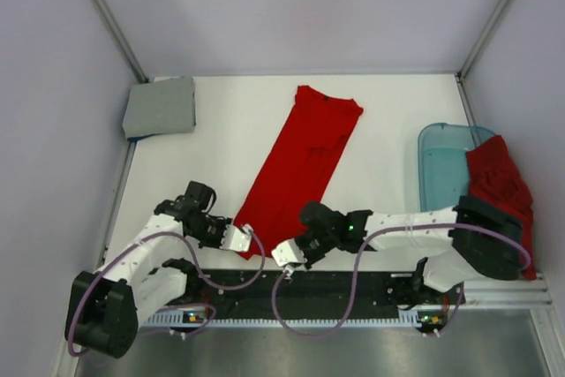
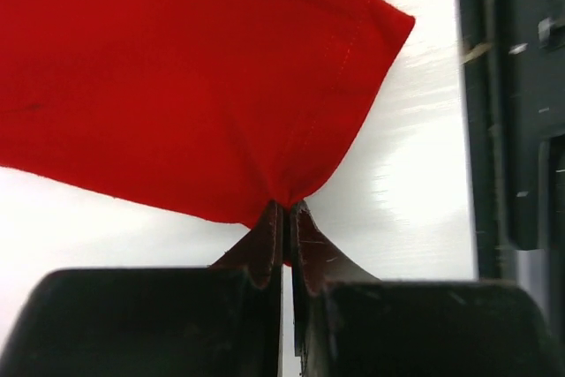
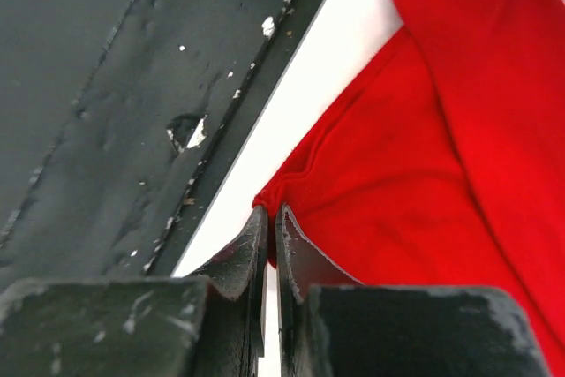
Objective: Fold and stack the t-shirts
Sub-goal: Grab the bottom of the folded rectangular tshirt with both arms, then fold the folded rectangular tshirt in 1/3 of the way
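The bright red t-shirt [image 1: 300, 161] lies as a long narrow strip, running diagonally from the back middle of the table towards the arms. My left gripper [image 1: 245, 237] is at its near left corner, shut on a pinch of the red cloth [image 2: 177, 68], which puckers at the fingertips. My right gripper [image 1: 281, 253] is at the near right corner, shut on the hem [image 3: 424, 147]. A light grey t-shirt [image 1: 160, 107] sits folded at the back left. A darker red t-shirt [image 1: 499, 178] hangs crumpled over the tub's right side.
A translucent light-blue tub [image 1: 439, 161] stands at the right edge of the table. The black base rail [image 1: 335, 284] runs along the near edge, close behind both grippers. White walls enclose the table on three sides.
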You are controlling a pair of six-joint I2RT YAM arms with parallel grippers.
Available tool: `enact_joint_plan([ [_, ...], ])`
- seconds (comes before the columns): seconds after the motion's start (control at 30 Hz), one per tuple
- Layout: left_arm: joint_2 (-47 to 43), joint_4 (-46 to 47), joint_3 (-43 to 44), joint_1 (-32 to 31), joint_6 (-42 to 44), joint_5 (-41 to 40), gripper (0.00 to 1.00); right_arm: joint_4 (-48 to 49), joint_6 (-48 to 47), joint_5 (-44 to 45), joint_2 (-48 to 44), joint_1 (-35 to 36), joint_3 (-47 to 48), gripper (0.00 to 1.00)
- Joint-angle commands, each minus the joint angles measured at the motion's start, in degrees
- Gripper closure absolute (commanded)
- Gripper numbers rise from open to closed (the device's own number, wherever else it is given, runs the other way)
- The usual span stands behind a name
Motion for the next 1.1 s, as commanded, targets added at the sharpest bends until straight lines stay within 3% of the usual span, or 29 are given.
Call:
enact_joint_plan([
  [0.0,-0.6,-7.6,6.0,-0.1,-8.3,3.5,1.0,6.9,14.3,0.5,-12.4,0.4,-5.4,1.0],
  [0.17,2.3,-1.1,15.4,-0.8,-23.0,7.5,1.0,14.2,25.7,1.8,-20.4,-7.5,-9.5,1.0],
  [0.33,11.9,5.1,25.8,-2.4,-32.4,5.7,1.0,17.1,28.2,2.1,-21.9,-19.3,-8.9,1.0],
  [0.47,24.3,9.1,38.8,-3.5,-38.2,0.4,1.0,18.0,27.2,1.5,-19.4,-28.0,-6.0,1.0],
  [0.8,51.1,7.0,66.0,-4.7,-42.5,-5.2,1.0,18.2,17.1,-1.4,-3.7,-40.5,3.6,1.0],
  [0.93,57.6,6.8,72.1,-5.1,-42.6,-6.4,1.0,18.5,16.1,-3.0,2.3,-44.0,8.0,1.0],
  [1.07,61.6,6.4,74.9,-5.6,-42.5,-6.6,1.0,11.4,12.8,-1.8,6.9,-44.2,13.3,1.0],
])
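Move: Both grippers already pinch the two corners of the t-shirt's near hem. The collar end, where the hem is headed, lies about 37 cm ahead and 27 cm right of the left hand, and 43 cm ahead and 10 cm right of the right hand, barely below either. From the left hand the shirt's middle is some 17 cm ahead and 17 cm right, the grey box 35 cm ahead and 18 cm left. The teal bin stands about 20 cm ahead and 41 cm right of the right hand. Keep both grippers shut on the hem and lift it off the table, then sweep both hands forward together some 28 cm, drifting right, over the lying shirt towards its collar end. Arc up roughly 10 cm and start lowering near the end, swinging the right hand clockwise about 50 degrees and the left counter-clockwise about 30. ##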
